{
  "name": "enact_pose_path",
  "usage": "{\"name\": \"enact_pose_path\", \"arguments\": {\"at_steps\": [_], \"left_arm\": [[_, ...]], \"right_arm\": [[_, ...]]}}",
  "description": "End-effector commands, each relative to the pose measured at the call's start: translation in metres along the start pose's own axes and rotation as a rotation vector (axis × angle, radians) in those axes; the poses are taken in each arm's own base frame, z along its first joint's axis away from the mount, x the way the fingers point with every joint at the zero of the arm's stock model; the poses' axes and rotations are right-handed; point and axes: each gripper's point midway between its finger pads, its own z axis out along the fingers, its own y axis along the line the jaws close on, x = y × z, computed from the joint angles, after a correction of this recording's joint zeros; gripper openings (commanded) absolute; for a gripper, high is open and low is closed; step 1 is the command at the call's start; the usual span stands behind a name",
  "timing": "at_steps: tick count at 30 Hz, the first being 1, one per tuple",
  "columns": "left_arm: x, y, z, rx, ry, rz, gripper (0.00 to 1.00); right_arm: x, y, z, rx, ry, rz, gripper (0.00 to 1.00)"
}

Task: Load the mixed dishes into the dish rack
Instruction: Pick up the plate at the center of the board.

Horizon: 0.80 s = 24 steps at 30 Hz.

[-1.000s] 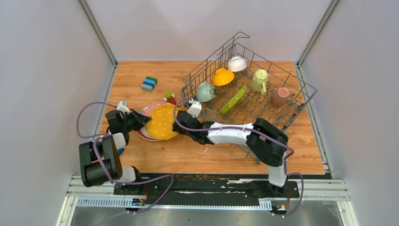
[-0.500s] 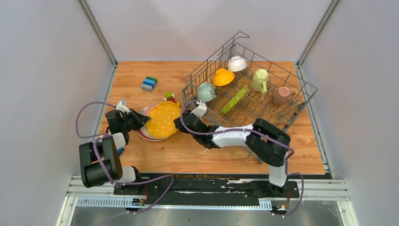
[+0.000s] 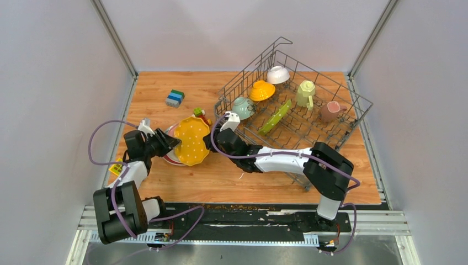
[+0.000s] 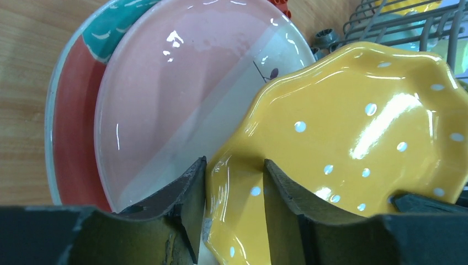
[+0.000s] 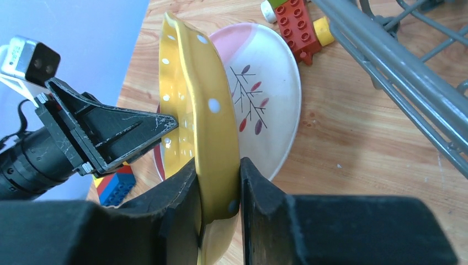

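A yellow white-dotted plate (image 3: 192, 142) (image 4: 359, 127) (image 5: 193, 94) stands tilted on edge over a pink-and-white plate (image 4: 182, 83) (image 5: 265, 99) and a red-and-teal plate (image 4: 69, 138). My right gripper (image 3: 211, 142) (image 5: 218, 163) is shut on its right rim. My left gripper (image 3: 168, 142) (image 4: 234, 163) is open, its fingers either side of the plate's left rim. The dish rack (image 3: 342, 127) (image 5: 386, 61) holds a teal mug (image 3: 241, 106), yellow bowl (image 3: 261, 90), white bowl (image 3: 277, 74), pale-green mug (image 3: 304, 94), pink mug (image 3: 329, 111) and lime-green plate (image 3: 275, 117).
Toy blocks lie about: a blue-green stack (image 3: 175, 98), red and green ones (image 3: 200, 114) (image 5: 298, 25) by the rack's near corner, and yellow-blue ones (image 3: 116, 167) (image 5: 113, 185) near the left wall. Walls close in on three sides.
My right gripper has shut on the yellow plate's right rim and raised it more upright. My left gripper has loosened from shut to open on the left rim.
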Motion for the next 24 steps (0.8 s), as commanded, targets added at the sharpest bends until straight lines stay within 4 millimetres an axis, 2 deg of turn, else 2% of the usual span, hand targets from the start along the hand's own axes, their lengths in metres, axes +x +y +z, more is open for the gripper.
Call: {"name": "enact_pose_path", "arguments": {"at_steps": [1, 9, 18, 24], "left_arm": [[0.0, -0.034, -0.01, 0.089, 0.033, 0.057, 0.49], [-0.014, -0.039, -0.018, 0.059, -0.029, 0.084, 0.65], [-0.036, -0.05, -0.03, 0.028, -0.112, 0.112, 0.86], [-0.049, -0.049, -0.041, -0.05, -0.167, 0.128, 0.96]], "right_arm": [[-0.034, 0.088, -0.029, -0.226, -0.046, -0.035, 0.0], [-0.065, 0.093, -0.05, -0.189, -0.074, -0.138, 0.0], [-0.089, 0.1, -0.076, -0.186, -0.069, -0.218, 0.0], [-0.112, 0.101, -0.108, -0.183, -0.072, -0.259, 0.0]]}}
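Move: In the right hand's grip, the yellow plate has its middle about 6 cm left of that hand; the dish rack's middle lies roughly 32 cm right, 8 cm ahead and 8 cm lower. The light-blue bowl is some 13 cm ahead and 13 cm right, the green plate 10 cm ahead and 25 cm right. From the left hand, the yellow plate's middle is about 6 cm right and level, the pink plate about 2 cm right and 6 cm below. Freeing the yellow plate's rim, the left fingers spread from half open to nearly wide while that hand backs off a bit, then rises about 5 cm. The right hand keeps its pinch and lifts the plate some 5 cm, drawing it back about 4 cm and slightly right, away from the left hand, rolling its left side down and turning counter-clockwise. ##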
